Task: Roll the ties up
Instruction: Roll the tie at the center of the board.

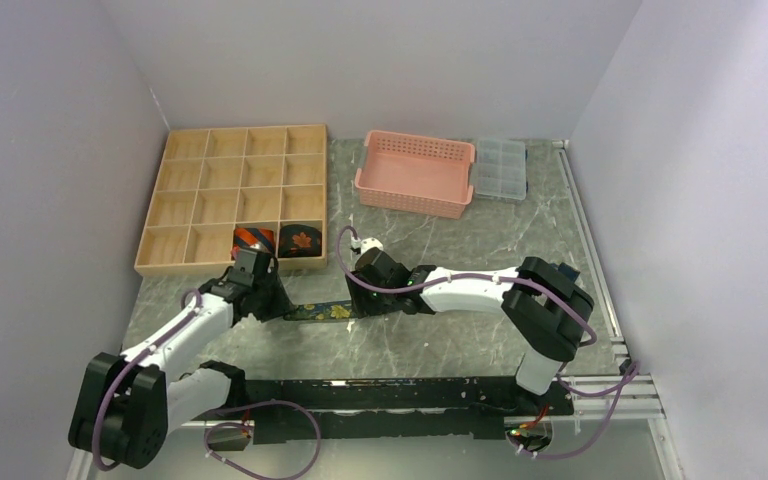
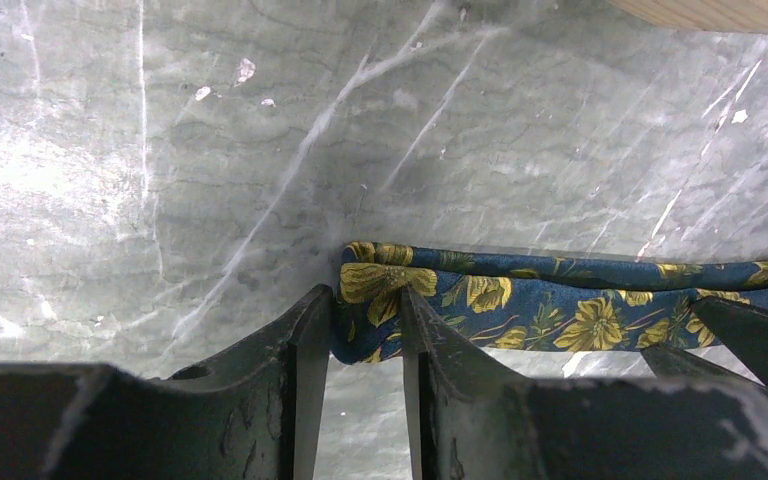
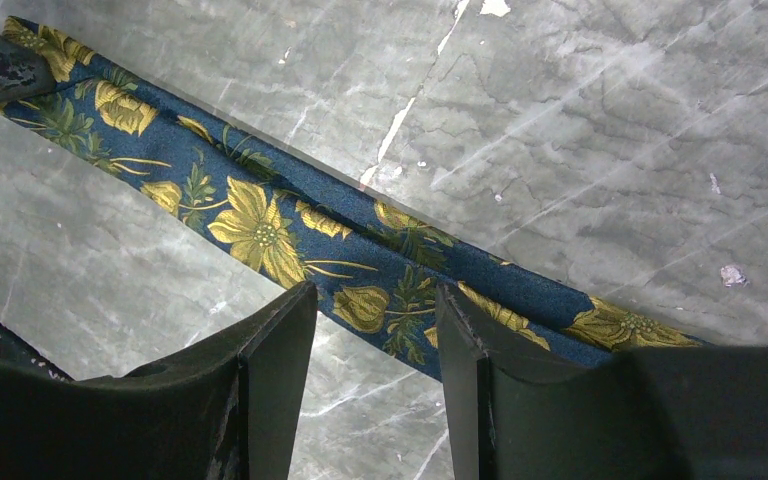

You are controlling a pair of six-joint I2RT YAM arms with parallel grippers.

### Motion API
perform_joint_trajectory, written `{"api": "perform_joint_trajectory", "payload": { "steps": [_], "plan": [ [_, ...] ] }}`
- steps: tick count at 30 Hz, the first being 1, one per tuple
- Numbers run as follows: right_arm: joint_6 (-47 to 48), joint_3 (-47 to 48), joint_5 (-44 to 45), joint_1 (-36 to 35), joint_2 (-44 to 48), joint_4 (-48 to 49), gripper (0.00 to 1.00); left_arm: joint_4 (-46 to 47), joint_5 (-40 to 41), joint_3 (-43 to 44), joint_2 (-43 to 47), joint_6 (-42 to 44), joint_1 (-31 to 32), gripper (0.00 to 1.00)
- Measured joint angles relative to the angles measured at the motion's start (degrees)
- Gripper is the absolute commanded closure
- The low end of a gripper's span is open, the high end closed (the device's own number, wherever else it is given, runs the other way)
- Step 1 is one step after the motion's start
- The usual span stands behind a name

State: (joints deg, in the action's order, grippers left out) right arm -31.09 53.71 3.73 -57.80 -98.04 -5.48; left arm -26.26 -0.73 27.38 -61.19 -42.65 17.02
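A dark blue tie with yellow-green flowers (image 1: pixel 325 311) lies stretched flat on the marble table between my two grippers. My left gripper (image 2: pixel 365 300) is closing on its folded left end (image 2: pixel 380 285), and the cloth fills the gap between the tips. My right gripper (image 3: pixel 375 305) stands open over the tie (image 3: pixel 260 220) further along, one fingertip over the strip and the other at its near edge. Two rolled ties sit in the wooden tray's front row: a striped orange-and-black one (image 1: pixel 254 240) and a black one with an orange leaf (image 1: pixel 300 241).
The wooden compartment tray (image 1: pixel 185 200) stands at the back left, just behind my left gripper (image 1: pixel 278 305). A pink basket (image 1: pixel 415 175) and a clear plastic box (image 1: pixel 500 168) stand at the back. My right gripper (image 1: pixel 360 290) is close to the left one.
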Motion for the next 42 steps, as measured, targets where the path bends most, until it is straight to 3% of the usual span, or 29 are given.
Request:
{"api": "perform_joint_trajectory", "payload": {
  "steps": [9,14,20,26,29,33,36,42],
  "plan": [
    [-0.02,0.00,0.02,0.00,0.22,-0.15,0.48,1.66,-1.07,-0.59,-1.84,0.00,-0.07,0.97],
    [-0.46,-0.57,1.62,-0.02,2.49,-0.96,0.46,1.81,-1.16,-1.16,-0.63,-0.20,-0.07,0.97],
    [-0.61,-7.04,8.52,2.34,12.04,-3.48,0.46,1.84,-1.18,-2.10,0.92,-0.57,-0.07,0.97],
    [-1.05,-9.31,12.11,3.52,12.24,-5.84,0.48,2.71,-1.29,-3.50,2.75,-1.75,-0.07,0.97],
    [-1.53,-10.23,12.48,3.02,12.92,-5.35,0.56,2.93,-1.57,-3.61,3.10,-2.25,-0.04,0.97],
    [-1.42,-10.08,9.51,1.60,15.02,-2.54,0.83,2.40,-1.49,-3.23,4.42,-2.93,0.61,0.97],
    [-1.73,-6.19,4.79,0.55,12.20,-0.17,0.97,1.14,-0.94,-1.79,5.99,-3.48,1.40,0.97],
    [-3.23,4.07,-4.70,-0.46,-0.74,5.84,1.00,-0.09,-0.42,-0.50,7.52,-3.78,2.14,0.97]
  ]
}}
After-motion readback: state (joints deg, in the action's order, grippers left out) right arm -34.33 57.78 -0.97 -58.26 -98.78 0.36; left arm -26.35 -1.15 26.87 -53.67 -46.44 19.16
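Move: The tie's folded left end lies between the left hand's open fingertips, about 1 cm below the hand point. From the right hand, poised over the same strip, that end is about 15 cm to the left and some 1 cm lower. In the wooden box, the maple-leaf roll sits roughly 14 cm ahead and 5 cm right of the left hand, and the striped roll 14 cm ahead and 5 cm left of it. Ease the left gripper down slightly, shut it so it pinches the tie's folded end, hold, then lift that end some 3 cm, drifting a little right. Meanwhile raise the right gripper off the strip and sweep it right, dipping late, then swing it back about 13 cm left over the tie towards the left hand, left side rolling up, closing the fingers and ending higher than it began. ##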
